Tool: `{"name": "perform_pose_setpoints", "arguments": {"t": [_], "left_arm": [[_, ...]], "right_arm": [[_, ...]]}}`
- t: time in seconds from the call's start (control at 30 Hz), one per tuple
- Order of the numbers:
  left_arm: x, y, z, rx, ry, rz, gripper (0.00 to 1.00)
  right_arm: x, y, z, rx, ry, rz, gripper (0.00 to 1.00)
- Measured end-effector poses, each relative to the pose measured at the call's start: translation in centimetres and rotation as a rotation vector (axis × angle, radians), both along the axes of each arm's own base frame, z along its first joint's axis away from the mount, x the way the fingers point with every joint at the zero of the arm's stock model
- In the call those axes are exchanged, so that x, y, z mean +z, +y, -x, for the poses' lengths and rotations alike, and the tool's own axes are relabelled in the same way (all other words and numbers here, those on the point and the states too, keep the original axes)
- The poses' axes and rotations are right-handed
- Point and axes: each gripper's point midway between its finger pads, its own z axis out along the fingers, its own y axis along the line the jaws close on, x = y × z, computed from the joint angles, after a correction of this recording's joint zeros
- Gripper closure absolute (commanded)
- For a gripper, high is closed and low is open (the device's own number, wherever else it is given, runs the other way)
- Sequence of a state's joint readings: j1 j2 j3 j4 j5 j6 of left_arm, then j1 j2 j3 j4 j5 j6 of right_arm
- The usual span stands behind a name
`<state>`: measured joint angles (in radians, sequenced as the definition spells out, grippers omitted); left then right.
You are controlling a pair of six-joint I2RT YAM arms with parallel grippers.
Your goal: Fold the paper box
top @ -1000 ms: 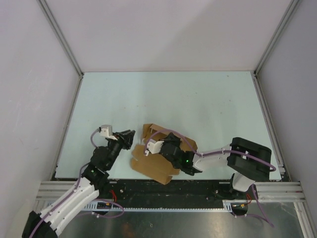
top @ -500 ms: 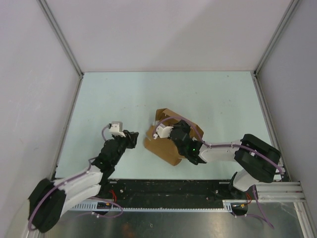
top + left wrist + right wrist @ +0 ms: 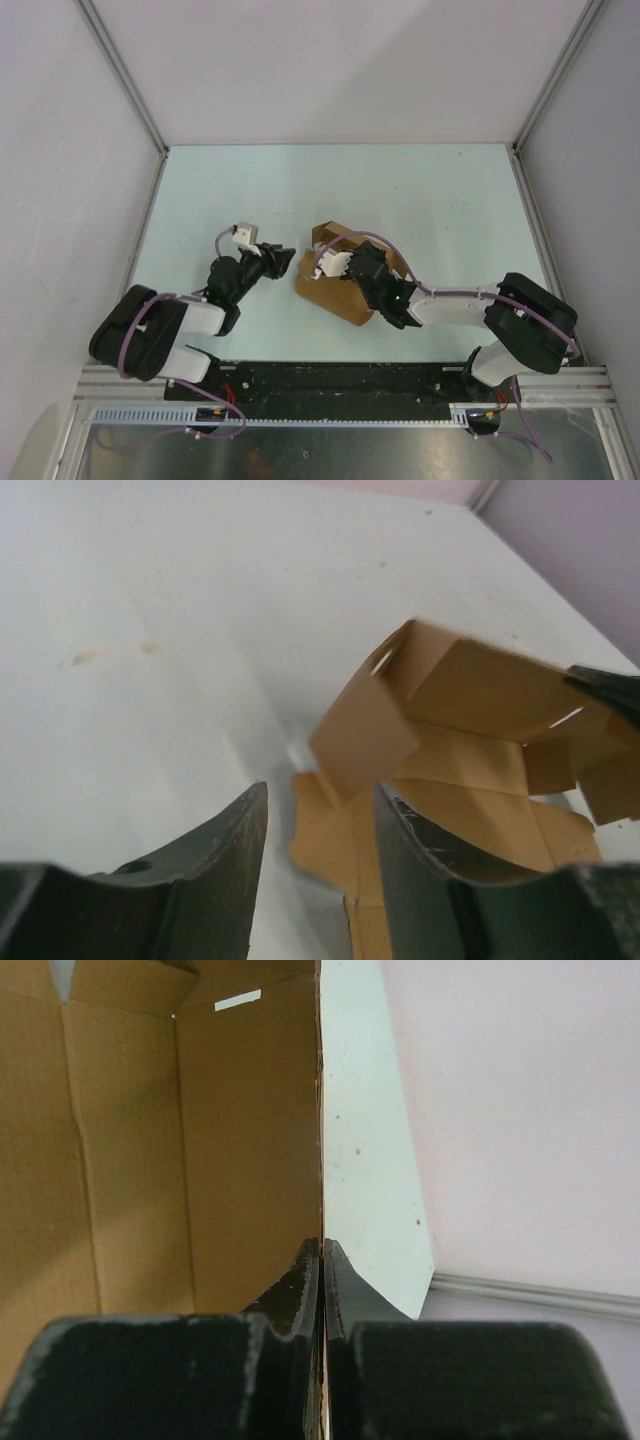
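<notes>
The paper box (image 3: 330, 292) is a brown, partly folded sheet with upright walls, lying near the table's front middle. My right gripper (image 3: 347, 264) reaches over it from the right. In the right wrist view this gripper (image 3: 322, 1247) is shut on the thin edge of an upright wall of the box (image 3: 200, 1140). My left gripper (image 3: 281, 262) sits just left of the box, open. In the left wrist view its fingers (image 3: 250, 820) straddle a flat tab of the box (image 3: 470, 780), and a raised square flap (image 3: 362, 742) hangs just beyond the tips without touching them.
The pale green table (image 3: 420, 200) is boxed in by white walls (image 3: 60, 200) and metal corner posts (image 3: 120, 75). A black and aluminium rail (image 3: 340, 380) runs along the near edge by the arm bases. A faint brown stain (image 3: 110, 656) marks the table.
The right gripper has carried the box a little away and to the right. The left arm has stretched out low, bringing its gripper up to the box's left edge, jaws slightly wider.
</notes>
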<state>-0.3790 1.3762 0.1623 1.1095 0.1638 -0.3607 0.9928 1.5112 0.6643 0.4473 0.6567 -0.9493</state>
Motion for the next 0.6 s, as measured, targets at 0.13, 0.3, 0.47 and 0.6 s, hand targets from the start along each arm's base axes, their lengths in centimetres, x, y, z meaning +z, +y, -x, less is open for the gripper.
{"name": "perform_pose_setpoints", "arguments": {"t": [0.13,0.3,0.47,0.6], "left_arm": [[1.3,-2.2,-1.2,-0.114,-0.061,0.011,0.34],[-0.1,-3.2,-2.4,-0.208,-0.045,0.019,0.27],[-2.6,-2.8,-2.2,-0.227,0.031,0.019,0.27],[-2.3,-2.8,-2.2,-0.224,0.032,0.034,0.26]], "right_arm": [[-0.6,0.1,0.2,0.014,0.023,-0.001,1.0],[-0.6,0.2,0.5,0.023,0.039,-0.019,1.0],[-0.3,0.1,0.4,0.023,0.043,-0.036,1.0],[-0.5,-0.4,0.0,0.013,0.053,-0.046,1.0]]}}
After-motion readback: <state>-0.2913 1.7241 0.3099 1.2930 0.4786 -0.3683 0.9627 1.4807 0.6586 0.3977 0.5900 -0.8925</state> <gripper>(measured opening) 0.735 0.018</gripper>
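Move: The box's small side flap, hanging from the raised panel, is about 5 cm ahead of the left hand and 5 cm to its right, roughly level with it. The tray's side flap lies lower, some 3 cm ahead, 4 cm right and 4 cm below; the tray's middle is about 11 cm right, 3 cm back and 5 cm below. From the right hand, the hanging flap is about 9 cm left, 2 cm ahead and 3 cm lower. Swinging right and forward by about 3 cm and 2 cm, the left hand heads for the hanging side flap, rising slightly and then sinking to end some 2 cm lower; it yaws clockwise about 15 degrees while its fingers spread to straddle the flap. The right hand stays nearly in place, still pinching the raised panel's edge. ##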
